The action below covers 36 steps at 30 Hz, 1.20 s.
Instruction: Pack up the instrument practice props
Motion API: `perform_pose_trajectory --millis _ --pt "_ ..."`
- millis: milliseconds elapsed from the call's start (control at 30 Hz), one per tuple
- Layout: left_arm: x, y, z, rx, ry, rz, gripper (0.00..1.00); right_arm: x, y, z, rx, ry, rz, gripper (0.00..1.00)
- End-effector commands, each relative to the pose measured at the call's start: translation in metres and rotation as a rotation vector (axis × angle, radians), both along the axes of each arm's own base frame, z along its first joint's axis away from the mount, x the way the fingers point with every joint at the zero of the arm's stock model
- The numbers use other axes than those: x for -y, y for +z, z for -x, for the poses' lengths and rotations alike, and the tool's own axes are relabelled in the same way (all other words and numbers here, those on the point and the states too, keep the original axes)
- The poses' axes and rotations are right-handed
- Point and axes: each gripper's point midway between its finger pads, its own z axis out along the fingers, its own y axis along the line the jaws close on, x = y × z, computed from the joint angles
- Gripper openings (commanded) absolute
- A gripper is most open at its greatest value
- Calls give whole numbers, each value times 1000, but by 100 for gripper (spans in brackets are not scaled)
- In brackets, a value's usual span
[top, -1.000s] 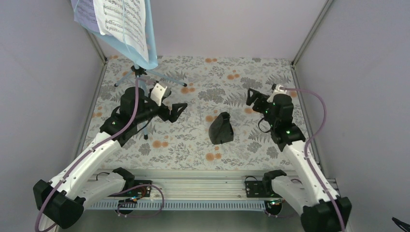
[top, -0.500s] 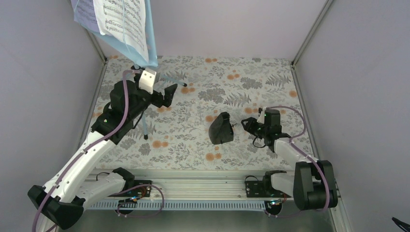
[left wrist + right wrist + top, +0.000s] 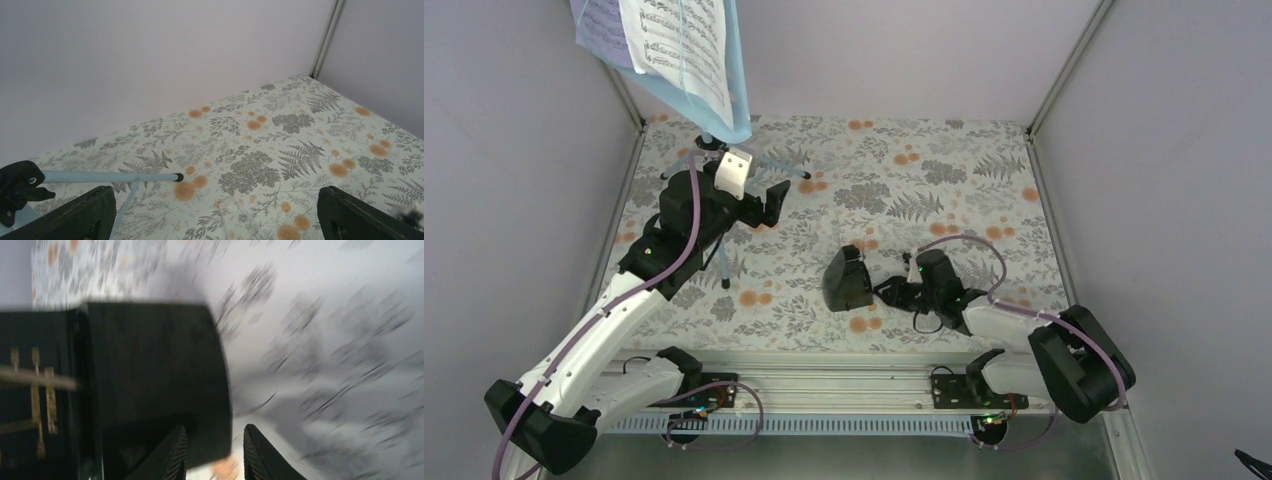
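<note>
The light blue music stand stands at the far left with white and lavender sheet-music pages on its tray. One tripod leg shows in the left wrist view. My left gripper is open and empty, beside the tripod legs; its jaws stand wide apart. The black pyramid metronome lies at the near middle. My right gripper is low at its right side. In the blurred right wrist view the fingers stand slightly apart astride the edge of the metronome.
The floral table cover is bounded by grey walls on three sides, with metal posts in the far corners. The arms' base rail runs along the near edge.
My right arm swung down and left to the metronome, which slid left towards the near middle. My left gripper rose slightly towards the tripod, then held still.
</note>
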Motion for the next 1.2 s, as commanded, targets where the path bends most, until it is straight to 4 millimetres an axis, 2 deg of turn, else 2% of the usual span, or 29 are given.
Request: perform_pose_trajectory --millis 0,100,167,233,367,433,533,633,900,1033,1167 --pt "-3 -3 -2 6 14 -16 100 -28 9 26 -27 29 -72 27" --pt "-3 -3 -2 6 14 -16 100 -37 16 34 -13 60 -85 27" --pt "-5 -3 -2 7 23 -18 100 -29 24 27 35 34 -45 29" --pt "-7 -3 -1 11 34 -17 100 -13 40 10 125 -9 10 33" --pt "-9 -3 0 20 39 -12 100 14 92 -26 331 -51 -39 43" --pt "-8 -4 0 17 33 -13 100 17 117 -43 409 -16 -63 48" --pt "-6 -7 -2 7 28 -15 100 -2 126 -60 407 119 -64 53" --pt "-6 -8 -2 4 27 -17 100 -32 122 -65 357 295 -132 59" --pt "0 -15 -3 -13 4 -21 100 -72 97 -77 244 533 -252 60" --pt "2 -18 -4 -22 -3 -24 100 -89 67 -78 156 576 -223 59" --pt "3 -20 -6 -30 -6 -27 100 -88 38 -71 62 558 -195 54"
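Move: The open-topped black case stands just left of the right fingers, its middle some 6 cm left, 1 cm ahead and 2 cm higher. A clear plastic piece lies flat about 13 cm ahead and 10 cm left of that hand; the music stand's nearest foot tip is roughly 32 cm left and 2 cm ahead, both about 3 cm lower. From the left hand the case is about 17 cm right, 6 cm back and 30 cm below. Right hand backs 4 cm, arcs up and 13 cm forward, then sinks left towards the case's top, opening. ##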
